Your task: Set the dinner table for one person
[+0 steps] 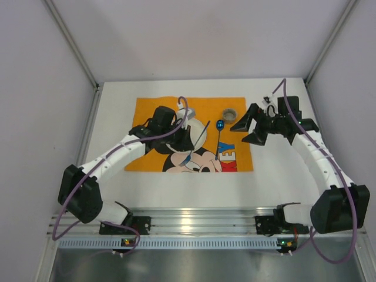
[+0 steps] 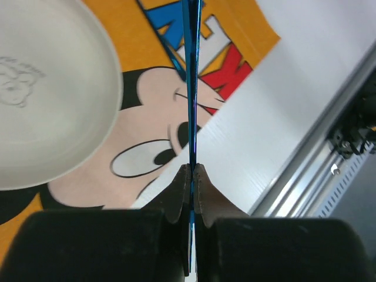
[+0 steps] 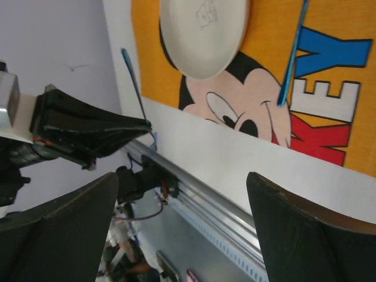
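The white dinner table (image 1: 194,188) carries an orange Mickey Mouse mat (image 1: 150,111). A white plate (image 2: 47,88) lies on the mat. My left gripper (image 2: 192,169) is shut on a thin blue utensil (image 2: 192,70), seen edge-on above the mat beside the plate. From above, the left gripper (image 1: 187,141) hovers over the mat's middle. A blue spoon (image 1: 219,136) lies on the mat's right part; it shows as a blue spoon (image 3: 292,56) in the right wrist view too. My right gripper (image 1: 247,132) stands open and empty above the mat's right edge.
A small round brownish cup (image 1: 230,112) stands on the mat behind the spoon. The silver rail (image 1: 194,220) runs along the near table edge with both arm bases on it. Grey walls close in the left, right and back sides.
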You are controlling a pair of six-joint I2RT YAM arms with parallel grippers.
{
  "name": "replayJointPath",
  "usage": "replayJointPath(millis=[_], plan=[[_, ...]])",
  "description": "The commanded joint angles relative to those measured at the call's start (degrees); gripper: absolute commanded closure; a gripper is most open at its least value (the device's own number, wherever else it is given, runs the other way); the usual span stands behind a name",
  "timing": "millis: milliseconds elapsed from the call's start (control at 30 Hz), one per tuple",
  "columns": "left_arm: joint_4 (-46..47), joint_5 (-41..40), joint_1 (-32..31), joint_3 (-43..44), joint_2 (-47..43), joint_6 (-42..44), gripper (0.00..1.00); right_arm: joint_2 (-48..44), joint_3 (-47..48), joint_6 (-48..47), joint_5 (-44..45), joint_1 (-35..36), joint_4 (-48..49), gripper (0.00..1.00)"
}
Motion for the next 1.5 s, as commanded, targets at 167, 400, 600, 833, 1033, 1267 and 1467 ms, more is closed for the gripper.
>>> replayJointPath(millis=[167,400,600,833,1033,1267,1467], plan=[[1.22,1.75,-11.44,5.00,0.88,-2.00,1.00,6.21,2.62,11.63,-14.56,2.92,17.95,0.12],[1.31,-0.98,-15.05,6.93,2.99,-2.26,1.00,7.36,1.06,11.89,-13.59,5.30,17.96,0.36],[1.22,-2.39,-15.14,7.46,3.69,-1.56,1.00,4.99,-3.08,11.90,-13.15,5.48,17.69,0.50],[1.49,-2.83,-15.14,7.90,4.05,-1.91,1.00,4.28,-4.75,7.43,-10.78,6.62,12.34,0.56],[1.58,-1.60,-15.14,8.43,4.05,-1.73,1.00,4.28,-6.07,6.27,-9.37,6.80,12.07,0.73],[1.31,0.68,-15.32,8.52,2.99,-1.47,1.00,3.93,-6.86,5.57,-7.44,6.89,12.15,0.95],[-0.97,2.09,-15.67,8.87,3.43,-0.68,1.00,3.75,-5.99,5.66,-6.91,6.89,11.98,0.88]])
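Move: The left hand still holds the fork near its tines, handle slanting forward and right; the open right gripper is about 19 cm to the left hand's right, level ahead and 5 cm higher. From the right hand, the fork's middle lies roughly 15 cm left, 3 cm ahead and 3 cm lower. On the mat, 15 cm below the left hand, the plate lies 17 cm ahead and 2 cm left, the spoon 14 cm ahead and 14 cm right. Rightward about 8 cm and back 6 cm, the left hand swings the gripped fork towards the right gripper, turning slightly clockwise, then all but holds still. The right hand reaches some 5 cm left to the handle, rolling about 15 degrees, then sinks around 4 cm and draws back a little as its fingers close and pinch the handle's free end. ##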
